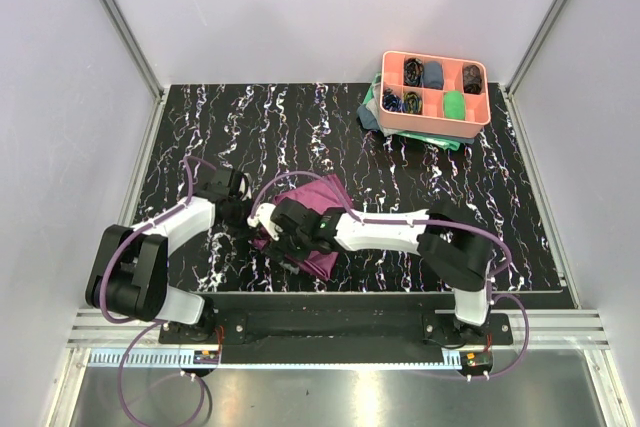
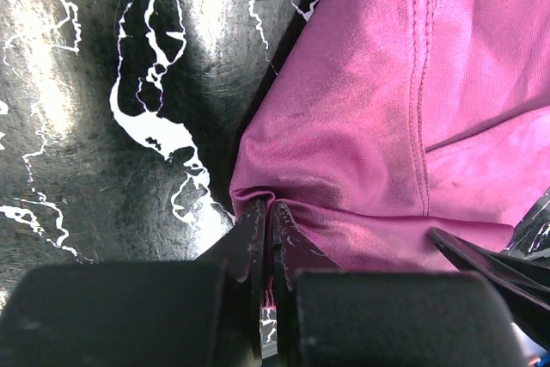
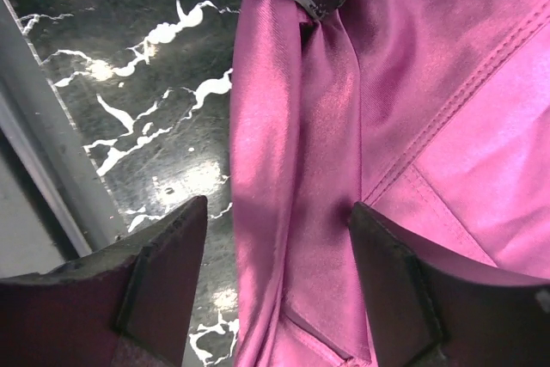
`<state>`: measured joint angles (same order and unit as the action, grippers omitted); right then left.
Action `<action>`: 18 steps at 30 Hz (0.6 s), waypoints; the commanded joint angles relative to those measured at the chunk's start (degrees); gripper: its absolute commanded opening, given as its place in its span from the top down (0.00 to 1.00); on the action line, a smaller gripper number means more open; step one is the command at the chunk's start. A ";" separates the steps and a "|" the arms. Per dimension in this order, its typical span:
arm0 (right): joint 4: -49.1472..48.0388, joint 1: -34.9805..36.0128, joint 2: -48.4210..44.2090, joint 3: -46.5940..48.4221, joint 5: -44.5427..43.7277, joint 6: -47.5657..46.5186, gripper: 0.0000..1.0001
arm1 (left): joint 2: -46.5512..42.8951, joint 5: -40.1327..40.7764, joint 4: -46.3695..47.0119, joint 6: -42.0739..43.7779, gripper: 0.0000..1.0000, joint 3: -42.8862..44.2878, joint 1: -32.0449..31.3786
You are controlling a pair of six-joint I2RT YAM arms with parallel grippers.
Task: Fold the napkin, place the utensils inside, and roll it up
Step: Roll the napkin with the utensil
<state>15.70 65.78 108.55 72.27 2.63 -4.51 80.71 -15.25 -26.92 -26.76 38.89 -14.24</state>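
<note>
The plum-purple napkin (image 1: 322,193) lies bunched on the black marbled table, near the front, between my two arms. My left gripper (image 2: 266,209) is shut on a pinched fold at the napkin's (image 2: 378,109) left edge. My right gripper (image 3: 279,212) is open, its fingers straddling a long ridge of the napkin (image 3: 326,126); one finger (image 3: 172,247) is over the bare table, the other over the cloth. In the top view my right gripper (image 1: 278,235) covers the middle of the cloth, close beside my left gripper (image 1: 250,215). The utensils are out of view.
A pink compartment tray (image 1: 430,126) with small cloth rolls (image 1: 455,105) sits at the back right on a teal-green cloth (image 1: 371,113). The table's front edge and its metal rail (image 3: 43,143) run just beside my right gripper. White walls enclose the table.
</note>
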 commanded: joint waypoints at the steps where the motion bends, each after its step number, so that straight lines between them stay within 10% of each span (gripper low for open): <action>1: -2.70 -1.00 0.17 3.23 -0.26 -0.77 0.31 | 0.15 -0.84 0.55 1.10 1.00 1.45 0.09; 18: -2.78 -7.59 2.45 1.82 15.64 1.17 0.67 | 0.15 -0.93 1.43 1.10 1.00 1.71 0.09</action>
<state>14.55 58.92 109.60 72.71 13.10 -3.81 80.73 -15.27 -26.92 -26.74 38.98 -14.24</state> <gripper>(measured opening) 0.365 0.025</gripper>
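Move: The stretch of the napkin's rolled edge that the right hand goes for lies about 2 cm ahead of its open fingers and roughly 1 cm lower. The napkin corner held in the left fingers stands about 6 cm to the right hand's left and 3 cm farther out; the flat, unrolled napkin is centred some 8 cm ahead and 8 cm to the right. From the left hand, the target stretch is about 6 cm to the right and 1 cm nearer the base. The right hand slides forward about 2.5 cm, staying low and level over the napkin's rolled edge, while its fingers close from wide to roughly a third open, gathering the fold between the tips, and the wrist tips them slightly back towards the base. The left hand stays in place, still pinching the napkin's left corner with its fingers shut. ##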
